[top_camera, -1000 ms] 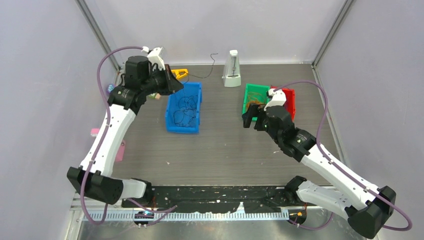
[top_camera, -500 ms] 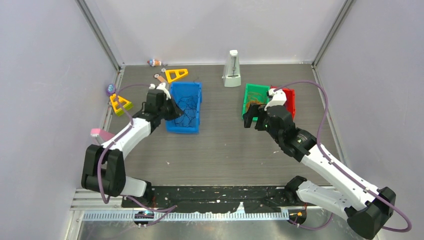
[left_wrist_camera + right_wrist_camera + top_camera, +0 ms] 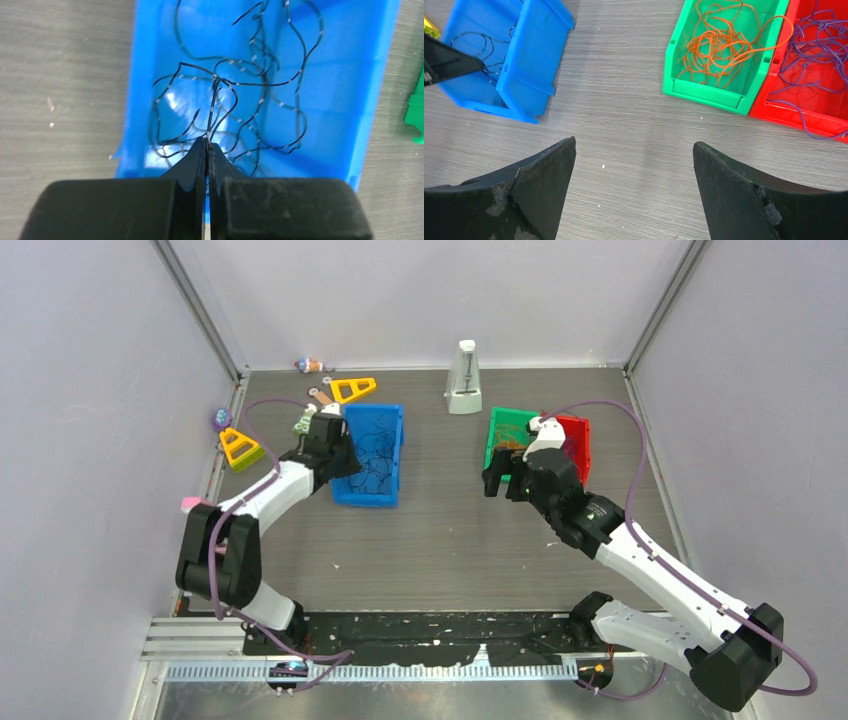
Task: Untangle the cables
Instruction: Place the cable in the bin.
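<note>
Thin black cables (image 3: 240,85) lie in loose loops inside the blue bin (image 3: 380,75). My left gripper (image 3: 207,142) hangs over the bin's near end, shut, with one black strand running up from between its tips to a crossing of loops. In the top view the left gripper (image 3: 343,458) is at the blue bin's (image 3: 392,440) left wall. Orange cables (image 3: 719,42) fill the green bin (image 3: 704,92), and purple cables (image 3: 819,60) lie in the red bin (image 3: 794,117). My right gripper (image 3: 634,145) stands wide open above bare table, holding nothing, just in front of the green bin (image 3: 497,430).
A white metronome-like object (image 3: 465,380) stands at the back centre. Yellow triangle frames (image 3: 352,390) (image 3: 240,448), a small toy (image 3: 312,365) and a purple piece (image 3: 220,419) sit at the back left. A pink item (image 3: 190,504) lies by the left wall.
The left arm has swung down from high at the back left to the blue bin, uncovering the small things there. The right arm has barely shifted.
</note>
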### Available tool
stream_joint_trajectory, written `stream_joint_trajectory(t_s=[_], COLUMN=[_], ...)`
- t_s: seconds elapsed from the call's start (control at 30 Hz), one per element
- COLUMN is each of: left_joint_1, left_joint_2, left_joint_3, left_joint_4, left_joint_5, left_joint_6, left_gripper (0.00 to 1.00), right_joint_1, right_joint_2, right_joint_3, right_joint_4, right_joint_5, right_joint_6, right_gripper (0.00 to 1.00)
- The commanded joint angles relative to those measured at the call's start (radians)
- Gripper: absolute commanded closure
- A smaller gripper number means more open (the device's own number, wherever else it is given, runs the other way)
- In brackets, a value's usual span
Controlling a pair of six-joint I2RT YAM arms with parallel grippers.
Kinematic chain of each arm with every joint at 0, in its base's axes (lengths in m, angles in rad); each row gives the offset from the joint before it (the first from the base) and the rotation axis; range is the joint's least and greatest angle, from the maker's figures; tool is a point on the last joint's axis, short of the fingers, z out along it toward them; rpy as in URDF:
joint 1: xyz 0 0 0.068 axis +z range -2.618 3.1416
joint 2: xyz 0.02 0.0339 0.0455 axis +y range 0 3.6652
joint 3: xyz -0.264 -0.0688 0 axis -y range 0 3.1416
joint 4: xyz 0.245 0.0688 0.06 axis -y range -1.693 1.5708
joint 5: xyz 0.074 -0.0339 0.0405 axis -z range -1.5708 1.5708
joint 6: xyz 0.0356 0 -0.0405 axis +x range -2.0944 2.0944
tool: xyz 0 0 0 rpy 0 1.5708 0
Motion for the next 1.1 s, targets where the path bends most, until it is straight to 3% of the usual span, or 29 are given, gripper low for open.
stream_joint_trajectory(t_s=[0.0,0.13,0.2,0.27,0.3,0.4,0.43,0.47,0.63,0.87,0.97,1.07], left_joint_1=[-0.043,-0.053,-0.057,-0.059,-0.058,-0.063,-0.068,-0.073,-0.120,-0.138,-0.138,-0.133], left_joint_2=[0.091,0.183,0.181,0.146,0.120,0.023,-0.014,-0.057,-0.299,-0.634,-0.736,-0.760], left_joint_3=[0.139,0.192,0.184,0.160,0.146,0.092,0.070,0.048,-0.084,-0.306,-0.440,-0.583], left_joint_4=[-0.079,-0.079,-0.059,-0.038,-0.028,-0.003,0.010,0.019,0.042,0.098,0.221,0.442], left_joint_5=[-0.043,-0.013,-0.015,-0.023,-0.024,-0.027,-0.027,-0.027,-0.045,-0.009,-0.152,-0.302], left_joint_6=[0.068,0.064,0.069,0.088,0.098,0.125,0.132,0.142,0.176,0.211,0.247,0.292], left_gripper=[1.00,0.96,0.90,0.71,0.56,0.26,0.09,0.01,0.00,0.00,0.00,0.00], right_joint_1=[-0.008,-0.072,-0.140,-0.203,-0.231,-0.253,-0.256,-0.256,-0.257,-0.259,-0.263,-0.290], right_joint_2=[0.011,0.051,0.082,0.068,0.056,0.009,0.005,0.000,-0.063,-0.281,-0.313,-0.254], right_joint_3=[-0.008,-0.019,-0.025,-0.053,-0.080,-0.115,-0.111,-0.102,-0.113,-0.388,-0.477,-0.524], right_joint_4=[0.023,0.017,0.019,0.058,0.098,0.163,0.174,0.176,0.254,0.571,0.664,0.777], right_joint_5=[0.000,-0.123,-0.227,-0.343,-0.392,-0.442,-0.441,-0.430,-0.384,-0.282,-0.056,0.015], right_joint_6=[0.001,-0.010,-0.003,0.002,0.000,-0.033,-0.054,-0.063,-0.146,-0.255,-0.282,-0.332], right_gripper=[0.07,0.06,0.06,0.06,0.06,0.05,0.04,0.04,0.01,0.05,0.04,0.04])
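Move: The left hand, fingers shut on the black cable, is over the near half of the blue bin: the bin's middle lies about 4 cm ahead, 2 cm to the right and 5 cm lower. The green block stands some 11 cm ahead and 13 cm to the left, the yellow triangle about 20 cm ahead and 1 cm to the left, both some 8 cm lower. From the empty right hand the blue bin is about 11 cm ahead, 28 cm to the left and 17 cm lower. Forward and to the right a few centimetres, then dipping about 2 cm, the left hand opens wide and lets go of the black cable inside the blue bin. It then draws back and rises, roughly 11 cm each, clear of the bin's near edge, fingers tipping up. The right hand, still open, sinks about 6 cm, comes back up, then shifts right as its fingers tilt up some 20 degrees. ##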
